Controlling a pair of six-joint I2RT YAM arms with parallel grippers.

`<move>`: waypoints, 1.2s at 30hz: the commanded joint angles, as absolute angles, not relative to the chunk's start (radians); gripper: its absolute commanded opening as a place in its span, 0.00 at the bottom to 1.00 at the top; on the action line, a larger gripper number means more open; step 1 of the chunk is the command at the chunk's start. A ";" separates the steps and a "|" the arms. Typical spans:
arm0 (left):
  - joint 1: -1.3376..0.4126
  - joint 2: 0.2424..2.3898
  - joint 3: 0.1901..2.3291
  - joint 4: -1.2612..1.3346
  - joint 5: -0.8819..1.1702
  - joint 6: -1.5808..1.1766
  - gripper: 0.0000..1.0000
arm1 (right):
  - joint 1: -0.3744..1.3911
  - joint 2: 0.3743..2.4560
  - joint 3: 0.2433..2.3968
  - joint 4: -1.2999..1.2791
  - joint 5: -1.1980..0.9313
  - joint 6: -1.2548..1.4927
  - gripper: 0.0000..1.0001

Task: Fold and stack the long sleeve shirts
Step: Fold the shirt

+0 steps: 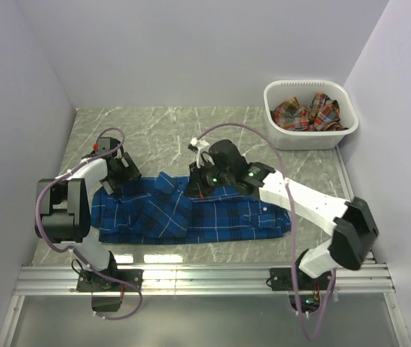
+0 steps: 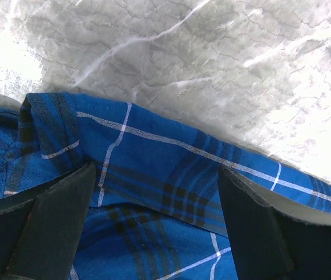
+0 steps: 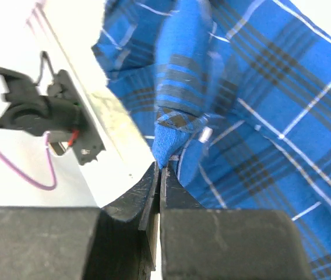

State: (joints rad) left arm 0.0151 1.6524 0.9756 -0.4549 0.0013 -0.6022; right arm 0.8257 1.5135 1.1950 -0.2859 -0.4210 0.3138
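Observation:
A royal blue plaid long sleeve shirt (image 1: pixel 191 213) lies spread across the middle of the table. My left gripper (image 1: pixel 121 173) hovers over its upper left edge. In the left wrist view its fingers (image 2: pixel 55 227) stand wide open, with blue cloth (image 2: pixel 154 157) beneath them and nothing between them. My right gripper (image 1: pixel 200 182) sits at the shirt's top middle. In the right wrist view its jaws (image 3: pixel 159 172) are shut on a pinched tip of the blue cloth (image 3: pixel 174 131). A red-orange plaid shirt (image 1: pixel 307 113) lies crumpled in the basket.
A white plastic basket (image 1: pixel 314 137) stands at the back right corner. Grey walls close the table on three sides. An aluminium rail (image 1: pixel 205 278) runs along the near edge by the arm bases. Marble tabletop (image 1: pixel 162 130) shows behind the shirt.

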 commanded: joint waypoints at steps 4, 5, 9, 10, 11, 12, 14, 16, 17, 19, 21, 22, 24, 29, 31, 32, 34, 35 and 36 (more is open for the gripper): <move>0.012 1.675 0.996 -0.486 -0.034 -0.595 0.92 | 0.831 1.315 1.086 -0.340 -0.094 0.380 0.00; 0.012 1.678 0.996 -0.488 -0.035 -0.595 0.92 | 0.822 1.298 1.077 -0.354 -0.047 0.390 0.00; 0.012 1.684 0.999 -0.489 -0.040 -0.594 0.92 | 0.799 1.281 1.057 -0.439 0.080 0.449 0.00; 0.012 1.686 1.000 -0.492 -0.043 -0.592 0.92 | 0.801 1.284 1.045 -0.461 0.109 0.478 0.00; 0.012 1.686 0.999 -0.491 -0.044 -0.592 0.92 | 0.799 1.285 1.037 -0.468 0.144 0.492 0.00; 0.012 1.683 0.999 -0.492 -0.052 -0.592 0.92 | 0.796 1.292 1.028 -0.474 0.164 0.509 0.00; 0.012 1.683 0.997 -0.494 -0.057 -0.591 0.92 | 0.792 1.295 0.999 -0.491 0.219 0.569 0.00; 0.014 1.686 0.999 -0.495 -0.060 -0.591 0.92 | 0.779 1.293 0.973 -0.506 0.256 0.632 0.00; 0.012 1.684 0.999 -0.497 -0.058 -0.589 0.92 | 0.775 1.292 0.963 -0.509 0.279 0.647 0.00; 0.012 1.689 1.000 -0.497 -0.057 -0.589 0.92 | 0.769 1.285 0.942 -0.512 0.340 0.681 0.00; 0.012 1.693 1.003 -0.500 -0.057 -0.589 0.92 | 0.762 1.287 0.934 -0.505 0.366 0.680 0.00; 0.014 1.692 1.002 -0.500 -0.057 -0.589 0.92 | 0.761 1.287 0.930 -0.489 0.374 0.670 0.00; 0.014 1.689 1.002 -0.499 -0.057 -0.589 0.92 | 0.759 1.293 0.925 -0.473 0.396 0.667 0.00; 0.012 1.684 1.000 -0.500 -0.063 -0.589 0.92 | 0.759 1.325 0.925 -0.476 0.429 0.680 0.04; 0.014 1.681 1.000 -0.499 -0.061 -0.589 0.93 | 0.758 1.336 0.910 -0.469 0.414 0.677 0.09; 0.014 1.678 1.000 -0.497 -0.058 -0.591 0.93 | 0.758 1.344 0.908 -0.466 0.397 0.664 0.26; 0.014 1.671 0.999 -0.492 -0.049 -0.591 0.93 | 0.761 1.364 0.910 -0.465 0.347 0.643 0.42; 0.012 1.666 0.999 -0.492 -0.048 -0.591 0.93 | 0.761 1.361 0.905 -0.459 0.324 0.640 0.46; 0.014 1.657 0.996 -0.489 -0.045 -0.591 0.93 | 0.758 1.339 0.897 -0.445 0.304 0.618 0.49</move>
State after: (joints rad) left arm 0.0113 1.6665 0.9897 -0.4721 -0.0265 -0.6025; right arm 0.7647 1.3556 0.9127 -0.4870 0.3386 0.6464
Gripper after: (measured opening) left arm 0.928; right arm 0.464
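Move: The right gripper holds the sleeve end high over the shirt, with the landing spot on the shirt's right half some 16 cm to its right, 4 cm farther out and 16 cm below. The other sleeve's cuff button lies about 24 cm right and 2 cm ahead of the right gripper; the shirt's left shoulder is roughly 23 cm left and 12 cm ahead, both 17 cm below. That shoulder is right under the left fingertips, the landing spot about 38 cm right and 8 cm back of them. Swing the right gripper with the pinched sleeve end about 16 cm to the right, over the shirt, easing it a little forward and lowering it some 9 cm, while turning the wrist nearly 50 degrees clockwise and tipping the fingers steeper down. Near the end, open the fingers about halfway above the shirt's right half. Keep the left gripper still, fingers wide open on the left shoulder. ##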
